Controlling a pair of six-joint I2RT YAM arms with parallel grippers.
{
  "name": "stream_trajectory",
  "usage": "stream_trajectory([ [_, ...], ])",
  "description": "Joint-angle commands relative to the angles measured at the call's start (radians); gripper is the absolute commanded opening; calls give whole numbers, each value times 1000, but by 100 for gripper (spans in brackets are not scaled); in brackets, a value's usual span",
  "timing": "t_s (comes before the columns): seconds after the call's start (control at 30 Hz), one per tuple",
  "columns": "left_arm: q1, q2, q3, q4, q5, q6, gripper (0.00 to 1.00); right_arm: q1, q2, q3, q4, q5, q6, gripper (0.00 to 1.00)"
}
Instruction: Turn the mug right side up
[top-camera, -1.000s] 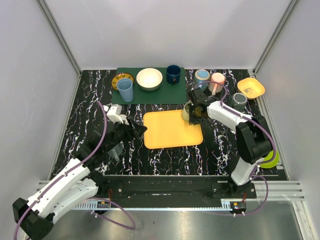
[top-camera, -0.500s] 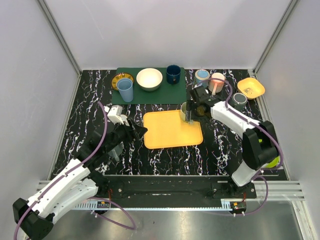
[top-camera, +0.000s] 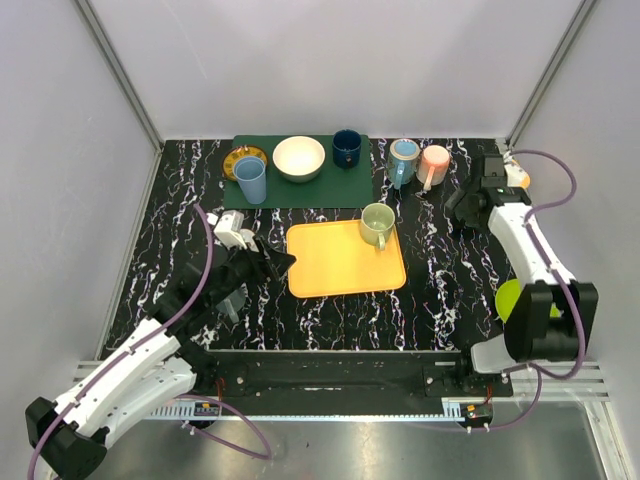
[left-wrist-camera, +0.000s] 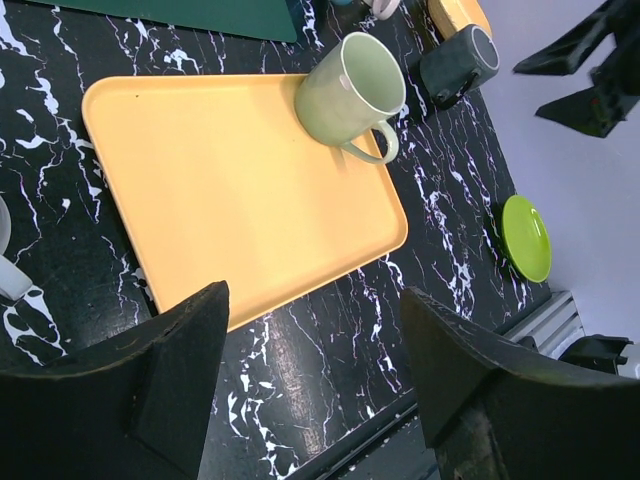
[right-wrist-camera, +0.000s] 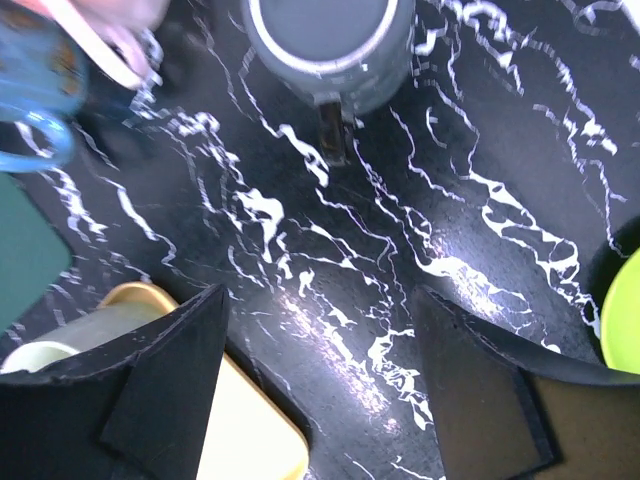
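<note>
The pale green mug (top-camera: 377, 223) stands upright, mouth up, on the far right corner of the yellow tray (top-camera: 335, 265), with its handle toward the near side. It also shows in the left wrist view (left-wrist-camera: 350, 92) and at the left edge of the right wrist view (right-wrist-camera: 60, 345). My right gripper (top-camera: 462, 208) is open and empty, above the black table to the right of the tray, well apart from the mug (right-wrist-camera: 322, 295). My left gripper (top-camera: 272, 262) is open and empty at the tray's left edge (left-wrist-camera: 312, 295).
A blue mug (top-camera: 403, 160) and a pink mug (top-camera: 434, 163) stand behind the tray. A dark grey mug (right-wrist-camera: 330, 40) sits under my right arm. A green mat (top-camera: 325, 188) holds a white bowl (top-camera: 299, 157), a blue cup (top-camera: 250, 180) and a navy cup (top-camera: 347, 147). A green plate (top-camera: 510, 295) lies at the right.
My right gripper has let go of the green mug and drawn back to the right. The mug now stands upright on the tray. The left arm has not moved.
</note>
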Motion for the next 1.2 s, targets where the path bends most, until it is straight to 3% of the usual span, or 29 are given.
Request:
stream_trajectory([
  [0.0,4,13,-1,51,17,-13,72,18,115,-3,8,25,31,78],
  [0.4,4,27,-24,83,51,-18,72,-45,354,128,48,122,-17,73],
  [0.73,4,36,-32,83,50,-6,71,-53,437,185,123,171,-78,58],
  [1.17,4,70,-33,101,57,-10,71,-53,519,260,134,174,-104,48],
])
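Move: From the right hand, the upside-down grey mug it is going for lies about 12 cm ahead, 7 cm to the right and 12 cm below, its handle towards the hand. The orange mug stands some 10 cm beyond the grey mug and 11 cm to its left, and the yellow dish 11 cm beyond it and 8 cm to its right; the upright green mug is about 20 cm left of the hand and 3 cm ahead. From the left hand, the grey mug is about 27 cm ahead, 50 cm right and 16 cm below. The right hand first drops steeply, about 9 cm, tipping its fingers some 15 degrees further down, then levels off and slides about 6 cm forward and 4 cm to the right towards the handle of the upside-down grey mug. On this second stretch the open fingers narrow without shutting, until the tips frame the handle, one on each side, with no touch to be seen; the empty left hand meanwhile sinks about 2 cm. ##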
